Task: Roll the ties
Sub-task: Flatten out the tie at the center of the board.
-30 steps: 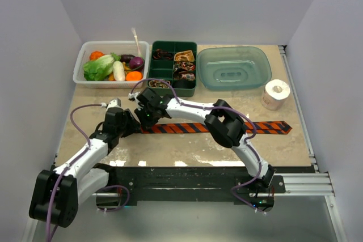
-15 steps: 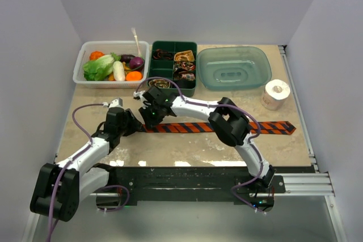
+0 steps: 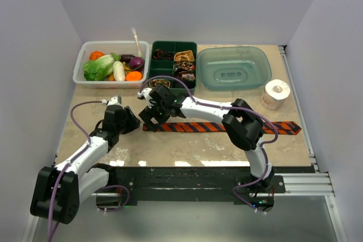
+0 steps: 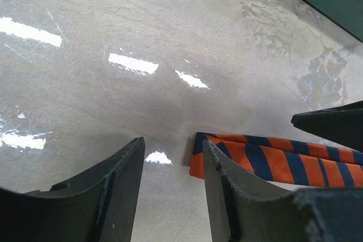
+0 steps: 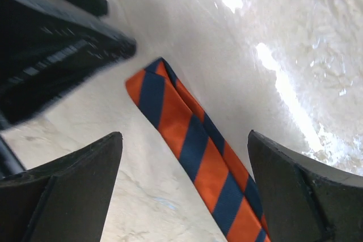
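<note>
The orange-and-dark-blue striped tie lies flat across the table, its narrow end at the left and its pointed end at the right. My left gripper is open and empty just left of the narrow end; its right finger stands beside that end. My right gripper hovers open over the narrow end, and the tie runs between its wide-apart fingers untouched. Small coiled ties sit in the green divided tray.
A clear bin of toy vegetables stands at the back left. A teal basin is at the back right, and a white paper roll is near the right edge. The two grippers are close together.
The tie has slid a little to the right. My left gripper has drawn back left off the narrow end. My right gripper has moved slightly right and away.
</note>
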`<control>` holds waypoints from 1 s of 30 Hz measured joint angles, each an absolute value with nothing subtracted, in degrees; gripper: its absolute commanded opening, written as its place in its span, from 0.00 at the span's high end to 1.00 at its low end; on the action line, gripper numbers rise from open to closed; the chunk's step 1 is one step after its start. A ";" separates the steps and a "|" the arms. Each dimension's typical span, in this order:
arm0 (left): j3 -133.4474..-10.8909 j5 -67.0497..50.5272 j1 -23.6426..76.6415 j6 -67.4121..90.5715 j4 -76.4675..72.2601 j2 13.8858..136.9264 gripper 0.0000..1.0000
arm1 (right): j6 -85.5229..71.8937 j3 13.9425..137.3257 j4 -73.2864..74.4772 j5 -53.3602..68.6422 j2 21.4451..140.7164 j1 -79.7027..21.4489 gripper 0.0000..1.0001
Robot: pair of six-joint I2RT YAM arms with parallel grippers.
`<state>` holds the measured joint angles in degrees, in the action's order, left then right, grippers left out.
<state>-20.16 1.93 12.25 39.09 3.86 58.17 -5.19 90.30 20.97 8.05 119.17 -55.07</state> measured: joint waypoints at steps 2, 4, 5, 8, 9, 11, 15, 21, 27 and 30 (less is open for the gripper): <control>-20.25 1.87 12.01 38.52 4.01 58.26 0.49 | -3.84 89.32 21.43 6.85 119.31 -55.07 0.01; -20.27 1.74 11.79 38.28 4.03 58.52 0.49 | -2.79 89.03 21.98 6.04 119.79 -55.09 0.01; -20.27 1.67 11.70 38.24 4.05 58.70 0.49 | -2.11 88.99 22.35 5.28 120.14 -55.16 0.01; -20.27 1.52 11.55 37.91 4.05 59.31 0.49 | -0.58 88.90 23.27 3.01 120.90 -55.46 0.02; -20.27 1.43 11.53 37.87 4.05 59.46 0.49 | -0.23 88.82 23.51 2.15 121.08 -55.64 0.02; -20.27 1.21 11.35 37.87 4.01 59.68 0.49 | 0.51 88.77 23.97 0.93 121.40 -55.96 0.05; -20.27 0.82 11.16 37.87 3.95 59.88 0.49 | 1.67 88.58 24.40 -1.06 121.51 -56.99 0.11; -20.25 -0.23 10.83 37.89 3.55 60.55 0.49 | 2.04 88.31 23.99 -0.86 121.51 -57.60 0.36; -20.25 -0.86 10.83 37.89 1.67 61.65 0.49 | 2.57 88.03 23.16 -0.49 121.51 -57.80 0.46; -20.25 -1.13 10.79 37.89 0.80 61.93 0.49 | 2.66 87.99 23.05 -0.43 121.51 -57.80 0.50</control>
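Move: The stretch of tie near its left end lies some 5 cm below the right hand, about 2 cm to its right and 1 cm nearer the base. The tie's tip is roughly 4 cm to this hand's left and 1 cm back, and the green organiser stands about 22 cm ahead and 9 cm right. From the left hand, that same stretch lies about 9 cm to the right, level with it fore and aft, and 3 cm below. The right fingers come down astride the folded tie just in from its left end and pinch inward, their tips coming against its two long edges. The hand drops about 4 cm and goes nearly 3 cm right, wide open and tilting some 15 degrees to point more steeply down, then stays low while the fingers close to roughly half open, easing slightly back to the left. ##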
